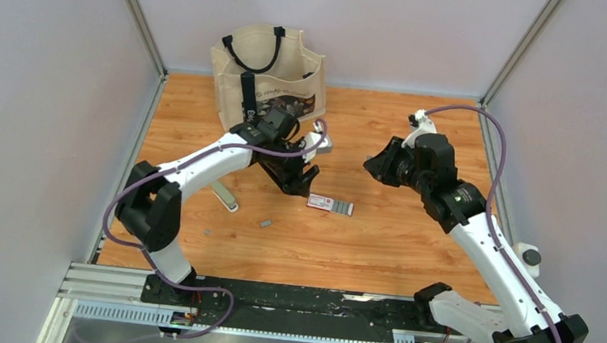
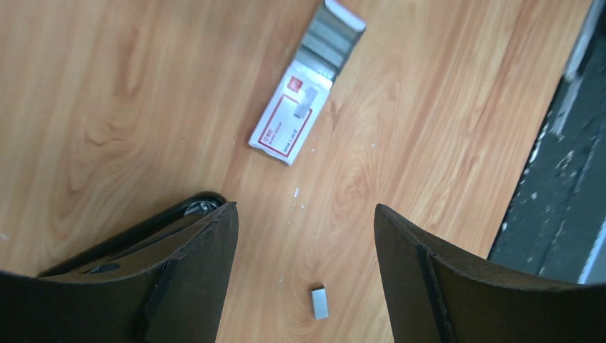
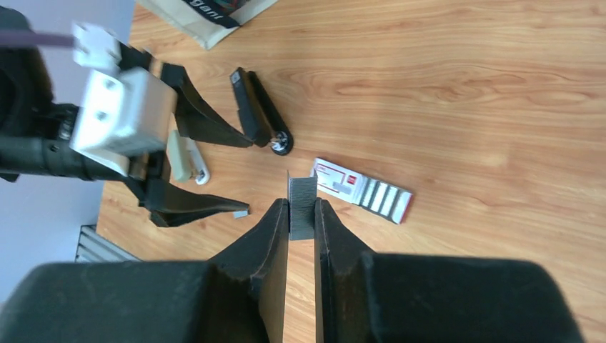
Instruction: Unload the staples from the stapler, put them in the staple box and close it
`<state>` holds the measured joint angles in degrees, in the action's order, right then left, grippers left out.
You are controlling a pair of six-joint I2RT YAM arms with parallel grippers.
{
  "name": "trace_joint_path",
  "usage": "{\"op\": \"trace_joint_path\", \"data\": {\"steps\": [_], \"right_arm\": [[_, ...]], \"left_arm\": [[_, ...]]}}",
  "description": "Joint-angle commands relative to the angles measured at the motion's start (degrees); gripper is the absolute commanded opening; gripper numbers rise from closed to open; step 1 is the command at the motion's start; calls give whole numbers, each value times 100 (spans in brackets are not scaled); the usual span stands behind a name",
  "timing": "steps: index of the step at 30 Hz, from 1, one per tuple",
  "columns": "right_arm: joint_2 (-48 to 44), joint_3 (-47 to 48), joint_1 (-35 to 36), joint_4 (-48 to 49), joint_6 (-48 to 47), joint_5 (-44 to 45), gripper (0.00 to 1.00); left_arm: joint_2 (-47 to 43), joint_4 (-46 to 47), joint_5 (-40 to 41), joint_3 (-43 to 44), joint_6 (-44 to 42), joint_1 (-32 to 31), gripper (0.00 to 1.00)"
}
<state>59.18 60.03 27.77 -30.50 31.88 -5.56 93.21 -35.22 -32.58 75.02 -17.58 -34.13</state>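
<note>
My right gripper is shut on a grey strip of staples and holds it above the table, over the near end of the red-and-white box. My left gripper is open and empty, low over the wood. A short loose staple piece lies on the table between its fingers; it also shows in the right wrist view. A pale, elongated thing lies left of the left gripper; in the right wrist view it is partly hidden behind that gripper. More staple bits lie nearer the bases.
A flat red-and-white box lies between the grippers, its tray of staple strips slid out. The black stapler with a round end sits by the left fingers. A tote bag stands at the back left.
</note>
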Motion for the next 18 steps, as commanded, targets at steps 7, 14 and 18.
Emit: {"op": "trace_joint_path", "data": {"steps": [7, 14, 18], "right_arm": [[-442, -61, -298, -562, -243, 547, 11], [-644, -342, -334, -580, -296, 721, 9], [-732, -553, -342, -439, -270, 697, 9]], "left_arm": [[1234, 15, 665, 864, -281, -489, 72], [1929, 6, 1049, 1620, 228, -673, 57], [2297, -178, 1876, 1981, 414, -840, 50]]}}
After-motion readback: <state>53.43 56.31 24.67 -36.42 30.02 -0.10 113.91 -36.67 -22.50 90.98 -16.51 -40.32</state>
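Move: The staple box lies flat on the table some 14 cm below the left hand, about 5 cm to its right and roughly 2 cm ahead. The black stapler is about 8 cm ahead and 10 cm to the left of that hand, and a loose bit of staples some 6 cm back and 11 cm to its left, both at table height. From the right hand the box is about 8 cm to the left, 2 cm ahead and 25 cm below. Towards the staple box, still untouched, the left hand first sinks about 5 cm nearly straight down, then swings right and forward over the table, away from the black stapler, its fingers tipping some 10 degrees steeper and closing part-way on air. The right hand, still pinching the staple strip, drifts about 5 cm to the right and a little down, away from the left hand. ##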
